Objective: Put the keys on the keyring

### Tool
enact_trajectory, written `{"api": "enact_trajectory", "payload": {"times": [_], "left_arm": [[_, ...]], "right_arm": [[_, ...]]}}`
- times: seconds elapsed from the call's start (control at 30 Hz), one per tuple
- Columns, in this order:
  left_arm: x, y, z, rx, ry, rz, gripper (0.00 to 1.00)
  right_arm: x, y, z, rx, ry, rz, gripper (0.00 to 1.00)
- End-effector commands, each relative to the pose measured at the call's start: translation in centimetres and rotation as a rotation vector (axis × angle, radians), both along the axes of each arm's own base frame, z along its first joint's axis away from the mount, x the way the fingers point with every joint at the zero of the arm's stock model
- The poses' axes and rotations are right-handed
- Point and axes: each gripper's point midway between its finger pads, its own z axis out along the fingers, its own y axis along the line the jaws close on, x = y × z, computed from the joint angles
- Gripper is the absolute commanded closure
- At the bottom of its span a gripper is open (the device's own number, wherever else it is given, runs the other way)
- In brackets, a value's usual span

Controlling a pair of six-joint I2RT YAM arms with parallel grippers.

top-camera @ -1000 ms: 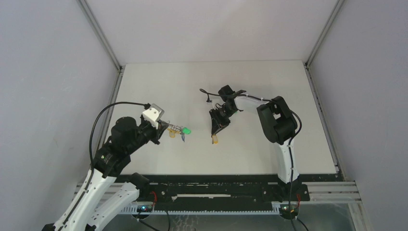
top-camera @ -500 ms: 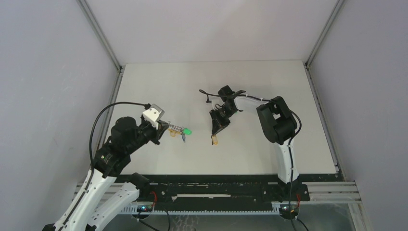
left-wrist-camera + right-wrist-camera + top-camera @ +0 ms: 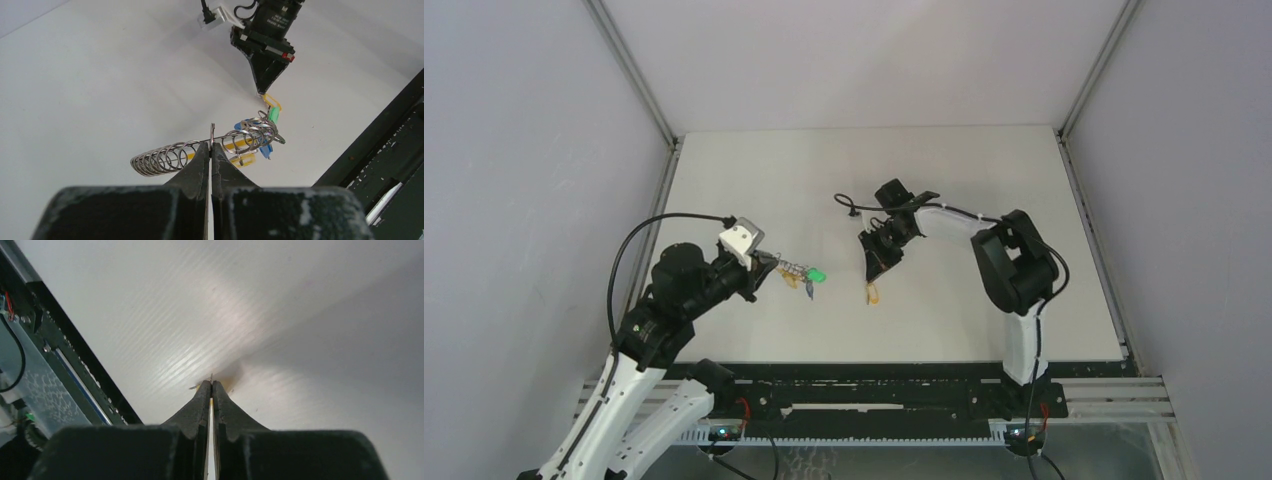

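My left gripper (image 3: 211, 145) is shut on the thin wire of the keyring (image 3: 162, 157), a loop of silvery rings with a yellow band. The ring hangs well above the table at centre left (image 3: 796, 270). A green key (image 3: 272, 115), a blue key (image 3: 265, 151) and a yellow-headed key (image 3: 245, 160) hang bunched at its far end. My right gripper (image 3: 870, 281) points down at the table a short way right of the ring. It is shut on an orange-tan key (image 3: 872, 293), whose head shows below the tips (image 3: 272, 101). In the right wrist view a thin yellow edge of the key shows between the right gripper's (image 3: 211, 384) shut jaws.
The white table (image 3: 984, 170) is walled by grey panels on three sides. A black rail (image 3: 874, 375) runs along the near edge, some way in front of the right gripper. A black cable (image 3: 852, 207) loops off the right wrist.
The right gripper's jaws have closed onto the orange-tan key, and the right arm's elbow has shifted a little to the right. The left gripper and the keyring have barely moved.
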Motion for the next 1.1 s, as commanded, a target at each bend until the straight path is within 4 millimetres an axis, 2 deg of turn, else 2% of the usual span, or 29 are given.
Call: {"api": "enact_trajectory", "payload": {"times": [0.0,0.27,0.5,0.83,0.97,1.07], "left_arm": [[-0.2,-1.0,1.4,-0.051,-0.077,-0.064,1.00],[-1.4,-1.9,2.6,-0.084,-0.123,-0.146,1.00],[-3.4,-4.1,4.2,-0.078,-0.174,-0.320,1.00],[-4.2,-7.0,5.8,0.040,-0.210,-0.480,1.00],[-3.8,-8.2,6.5,0.074,-0.228,-0.518,1.00],[-3.2,-9.1,6.7,0.099,-0.226,-0.529,1.00]], "right_arm": [[1.2,0.7,6.5,0.086,-0.289,0.057,1.00],[-0.8,-0.1,12.8,0.123,-0.497,0.090,1.00],[-3.6,-0.6,19.1,0.224,-0.733,0.163,1.00],[-6.6,-1.7,25.1,0.365,-1.029,0.198,1.00],[-8.1,-2.0,27.1,0.441,-1.145,0.232,1.00],[-9.1,-1.8,27.6,0.485,-1.202,0.278,1.00]]}}
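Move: My right fingers already pinch the yellow key just above the table, its middle a centimetre or so behind and below my right hand. From there, the keyring is about 13 cm left, 7 cm back and 17 cm up; its green key is roughly 9 cm left, 8 cm back and 16 cm up. My left fingers hold the keyring, centred about 5 cm below and 3 cm right; from that hand, the yellow key is some 16 cm right, 5 cm ahead and 23 cm below. I swing the yellow key up to the keyring's height, raising my right hand about 25 cm and drawing it back some 9 cm, its fingers tipping up from steeply down to nearly level, pointing mainly left. My left hand brings the keyring about 8 cm right towards the key, also slightly back and finally up, turning some 30 degrees clockwise to face my right hand. Both grips stay shut. ##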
